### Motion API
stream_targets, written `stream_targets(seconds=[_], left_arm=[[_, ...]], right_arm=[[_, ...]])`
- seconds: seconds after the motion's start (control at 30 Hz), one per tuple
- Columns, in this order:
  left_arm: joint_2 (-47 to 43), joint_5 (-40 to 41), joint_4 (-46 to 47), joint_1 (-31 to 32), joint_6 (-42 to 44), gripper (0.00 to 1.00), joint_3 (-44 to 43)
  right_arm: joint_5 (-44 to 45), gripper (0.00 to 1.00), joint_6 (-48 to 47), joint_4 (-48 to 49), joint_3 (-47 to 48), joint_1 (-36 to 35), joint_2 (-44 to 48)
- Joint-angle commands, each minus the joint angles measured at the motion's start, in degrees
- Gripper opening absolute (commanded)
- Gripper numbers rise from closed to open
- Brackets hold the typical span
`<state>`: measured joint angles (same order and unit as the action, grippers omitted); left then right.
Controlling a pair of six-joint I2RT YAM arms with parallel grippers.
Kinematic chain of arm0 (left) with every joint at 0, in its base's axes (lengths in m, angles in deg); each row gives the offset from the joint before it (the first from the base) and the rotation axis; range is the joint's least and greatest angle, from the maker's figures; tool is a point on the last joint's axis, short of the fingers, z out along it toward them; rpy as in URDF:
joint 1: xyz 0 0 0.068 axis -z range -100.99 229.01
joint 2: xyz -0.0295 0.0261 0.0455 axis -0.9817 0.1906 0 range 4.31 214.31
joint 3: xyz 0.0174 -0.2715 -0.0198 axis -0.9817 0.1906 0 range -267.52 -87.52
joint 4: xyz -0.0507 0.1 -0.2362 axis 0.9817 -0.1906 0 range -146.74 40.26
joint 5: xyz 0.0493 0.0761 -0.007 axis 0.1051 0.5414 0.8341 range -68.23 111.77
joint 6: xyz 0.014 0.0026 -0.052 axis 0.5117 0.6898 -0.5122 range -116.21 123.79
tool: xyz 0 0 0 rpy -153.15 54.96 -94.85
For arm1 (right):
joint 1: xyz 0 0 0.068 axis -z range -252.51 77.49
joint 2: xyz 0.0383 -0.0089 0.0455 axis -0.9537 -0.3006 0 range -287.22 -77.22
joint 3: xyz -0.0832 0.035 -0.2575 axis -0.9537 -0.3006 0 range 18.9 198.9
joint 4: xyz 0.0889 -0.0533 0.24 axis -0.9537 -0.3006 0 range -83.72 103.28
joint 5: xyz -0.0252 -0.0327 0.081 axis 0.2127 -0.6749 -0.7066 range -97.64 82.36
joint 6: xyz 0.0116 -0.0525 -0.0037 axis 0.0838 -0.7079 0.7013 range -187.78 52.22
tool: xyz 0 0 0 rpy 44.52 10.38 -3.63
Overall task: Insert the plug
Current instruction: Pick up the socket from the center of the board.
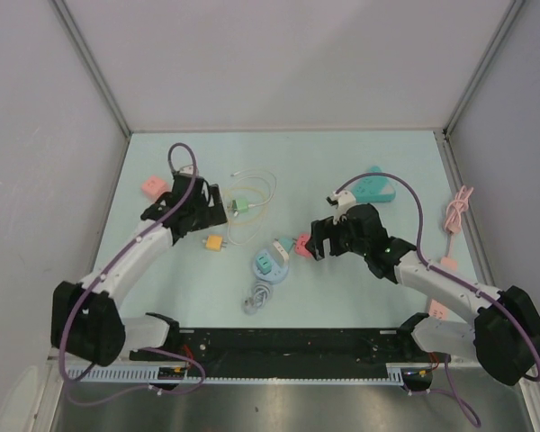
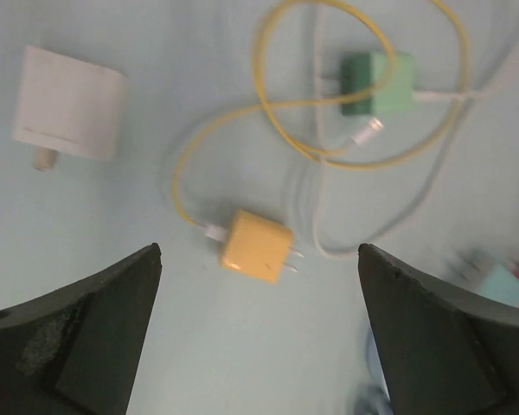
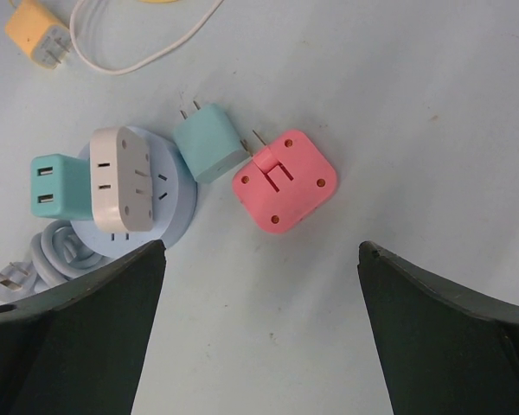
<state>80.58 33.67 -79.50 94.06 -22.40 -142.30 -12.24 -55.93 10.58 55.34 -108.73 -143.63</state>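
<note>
Several plugs lie on the pale table. A yellow plug [image 2: 258,246] with a yellow cable lies flat, prongs pointing right, directly below my left gripper [image 2: 258,252], which is open and holds nothing. A pink plug [image 3: 285,181] and a teal plug [image 3: 208,143] lie just ahead of my open right gripper [image 3: 261,246]. Left of them is a round blue socket hub [image 3: 175,212] carrying a white adapter [image 3: 121,177] and a green charger [image 3: 60,186]. From above, the left gripper [image 1: 214,216] hovers by the yellow plug [image 1: 215,242], and the right gripper [image 1: 317,241] by the pink plug [image 1: 301,244].
A green plug [image 2: 376,82] sits among looped white and yellow cables, with a white adapter [image 2: 67,115] to the left. A teal power strip [image 1: 375,186] lies at the back right. A pink cable [image 1: 456,211] and pink adapters [image 1: 437,310] line the right edge. A grey cable [image 1: 256,297] coils near the hub.
</note>
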Motion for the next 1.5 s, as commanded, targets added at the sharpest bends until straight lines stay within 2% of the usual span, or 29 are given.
stream_targets(seconds=[0.0,0.1,0.23,0.33,0.43,0.53,0.67,0.8,0.97,1.13,1.33,1.37,1.4,1.43,1.47], left_arm=[[-8.49,0.15,-2.59,6.73,-6.67,1.0,4.33],[-12.37,-1.0,-0.83,12.26,-8.17,1.0,7.67],[-14.13,-2.93,0.49,19.65,-5.72,0.99,11.01],[-15.27,-0.32,-0.47,25.72,-5.09,0.99,11.89],[-18.68,0.66,-1.97,26.7,-6.67,1.0,12.51],[-22.81,4.96,-2.23,26.7,-6.76,1.0,12.25],[-26.08,11.54,-3.81,25.65,-6.33,1.0,10.58],[-28.36,15.51,-5.66,22.84,-5.54,1.0,10.31],[-32.14,15.17,-5.75,14.77,-2.55,1.0,11.28],[-34.43,14.73,-2.77,9.83,1.93,1.0,12.51],[-33.64,12.11,0.57,4.65,3.87,1.0,14.0],[-33.82,11.22,1.1,3.07,3.87,1.0,14.35],[-34.08,9.91,1.37,2.27,3.87,1.0,14.62],[-34.17,9.03,1.98,1.4,3.87,1.0,14.71],[-34.34,7.89,2.25,0.26,3.87,1.0,14.79]], right_arm=[[-4.09,0.95,-1.05,2.17,0.38,-1.47,1.46],[-3.93,0.93,-1.92,2.08,1.26,-5.32,0.76],[-1.2,0.93,-1.75,0.33,2.22,-8.59,-0.03],[-1.2,0.92,-0.61,-0.29,2.31,-10.34,0.32],[1.25,0.91,0.62,-0.47,2.75,-15.51,-0.12],[2.84,0.9,1.94,0.58,3.72,-21.4,-3.44],[7.75,0.86,0.37,0.41,7.32,-27.03,-9.5],[12.76,0.79,-1.22,0.15,11.45,-29.78,-16.19],[14.09,0.68,-3.24,-1.6,16.71,-31.18,-23.58],[14.45,0.58,-4.47,-4.5,19.62,-33.03,-28.59],[13.65,0.38,-5.44,-8.81,22.61,-35.57,-30.61],[13.57,0.26,-5.44,-9.16,22.79,-35.75,-30.79],[13.65,0.2,-5.27,-9.86,22.79,-35.93,-30.97],[13.74,0.08,-5.35,-10.22,23.05,-36.1,-30.71],[13.83,0.03,-5.88,-10.66,23.4,-36.45,-30.45]])
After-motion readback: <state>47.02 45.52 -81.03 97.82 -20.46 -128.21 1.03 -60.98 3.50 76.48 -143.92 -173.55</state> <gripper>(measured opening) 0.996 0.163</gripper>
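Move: The socket's coiled cord lies about 16 cm left of the right hand, 11 cm back and 7 cm below. From that hand, the socket's round body is about 12 cm left, 4 cm back, and the pink plug about 3 cm left, 2 cm ahead, both some 8 cm lower. From the left hand, the coiled cord is about 19 cm back, 12 cm right and 7 cm below. Right hand sweeps about 20 cm left and back, sinking, pinches coiled cord; left swings back-right, then up-left. ##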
